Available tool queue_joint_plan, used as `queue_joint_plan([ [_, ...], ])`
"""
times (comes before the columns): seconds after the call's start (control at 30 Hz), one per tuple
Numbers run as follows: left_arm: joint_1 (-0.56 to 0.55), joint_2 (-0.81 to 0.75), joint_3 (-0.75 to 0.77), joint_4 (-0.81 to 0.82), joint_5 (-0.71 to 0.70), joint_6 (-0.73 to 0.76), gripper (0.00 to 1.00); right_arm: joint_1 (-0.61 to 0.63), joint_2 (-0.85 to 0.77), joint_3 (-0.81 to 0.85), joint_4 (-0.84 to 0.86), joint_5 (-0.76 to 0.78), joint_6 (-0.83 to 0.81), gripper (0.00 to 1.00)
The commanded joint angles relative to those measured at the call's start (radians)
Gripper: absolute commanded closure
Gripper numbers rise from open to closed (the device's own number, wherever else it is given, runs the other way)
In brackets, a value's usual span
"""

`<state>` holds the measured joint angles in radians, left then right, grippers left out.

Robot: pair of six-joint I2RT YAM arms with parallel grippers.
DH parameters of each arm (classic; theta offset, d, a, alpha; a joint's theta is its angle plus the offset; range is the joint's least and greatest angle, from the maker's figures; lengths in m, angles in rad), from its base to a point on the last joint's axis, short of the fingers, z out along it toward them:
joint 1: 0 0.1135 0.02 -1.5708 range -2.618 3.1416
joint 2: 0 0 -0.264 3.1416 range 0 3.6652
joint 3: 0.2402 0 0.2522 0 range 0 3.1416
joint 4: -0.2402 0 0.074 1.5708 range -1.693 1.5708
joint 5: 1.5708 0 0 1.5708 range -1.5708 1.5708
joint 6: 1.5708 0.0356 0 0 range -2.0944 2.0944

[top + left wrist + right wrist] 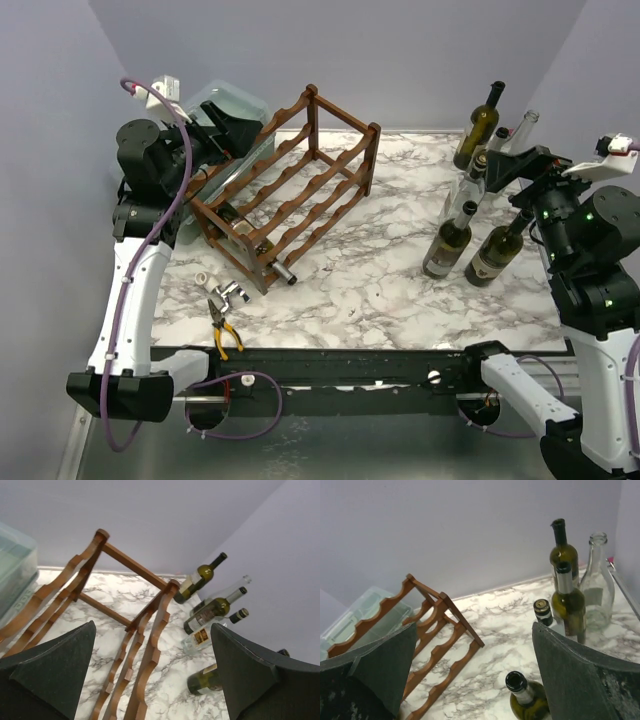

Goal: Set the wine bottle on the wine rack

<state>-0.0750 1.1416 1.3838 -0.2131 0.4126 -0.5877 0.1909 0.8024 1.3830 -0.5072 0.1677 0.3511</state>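
Observation:
The wine rack [290, 185] is a reddish-brown wooden frame with scalloped rails, standing left of centre on the marble table. One dark wine bottle [262, 250] lies in its lowest tier with the neck sticking out at the front. Several more wine bottles [450, 240] stand at the right. My left gripper [228, 128] is open and empty, above the rack's far left corner. In the left wrist view [152, 627] the rack's rails [145, 655] lie below it. My right gripper [492, 165] is open and empty above the standing bottles. In the right wrist view [474, 626] an uncapped green bottle [522, 692] stands beneath it.
A translucent lidded plastic box [225, 105] sits behind the rack at the left. Yellow-handled pliers [225, 335], a small metal tool [228, 293] and a white ring [203, 279] lie near the front left. A tall green bottle [478, 128] and a clear bottle [520, 130] stand at the back right.

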Motion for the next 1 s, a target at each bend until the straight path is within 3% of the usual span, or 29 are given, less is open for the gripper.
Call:
queue_joint_plan([
  [0.0, -0.04, 0.034, 0.051, 0.047, 0.094, -0.017, 0.01, 0.005, 0.032, 0.047, -0.163, 0.074, -0.025, 0.0],
  [0.1, -0.088, 0.058, 0.064, 0.047, 0.097, 0.005, 0.01, 0.005, 0.064, 0.066, -0.248, 0.074, -0.053, 0.0],
  [0.3, -0.2, 0.092, 0.06, 0.045, 0.149, 0.08, 0.01, 0.012, 0.041, -0.03, -0.241, -0.181, -0.085, 0.0],
  [0.4, -0.218, 0.091, 0.057, 0.031, 0.179, 0.103, 0.01, 0.012, 0.055, -0.026, -0.291, -0.069, -0.082, 0.0],
  [0.57, -0.224, 0.069, 0.039, 0.02, 0.195, 0.13, 0.01, 0.012, 0.049, -0.07, -0.286, -0.115, -0.055, 0.0],
  [0.87, -0.225, 0.056, -0.002, 0.02, 0.193, 0.14, 0.01, 0.013, 0.126, -0.089, -0.345, 0.013, -0.028, 0.0],
  [0.97, -0.224, 0.054, -0.007, 0.02, 0.196, 0.138, 0.01, 0.013, 0.143, -0.105, -0.336, 0.03, -0.016, 0.06],
])
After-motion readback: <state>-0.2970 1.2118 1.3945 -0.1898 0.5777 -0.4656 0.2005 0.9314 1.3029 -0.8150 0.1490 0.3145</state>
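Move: Ahead of the right hand by about 5 cm, 2 cm left and some 31 cm below stands the front wine bottle. Another dark bottle is 10 cm right of it and 2 cm nearer; the gold-capped clear one stands 11 cm beyond it and 2 cm right. From the left hand the wine rack's middle lies about 7 cm ahead, 6 cm right and 31 cm down; the front bottle, some 42 cm right and 4 cm back. Sinking about 14 cm with its open fingers tipping down nearly 30 degrees, the right hand drifts slightly forward to bring the fingertips around the front bottle's mouth; contact can't be made out. Meanwhile the open left hand swings about 10 cm right above the rack, turning clockwise some 20 degrees towards the bottles, and draws back a little. ##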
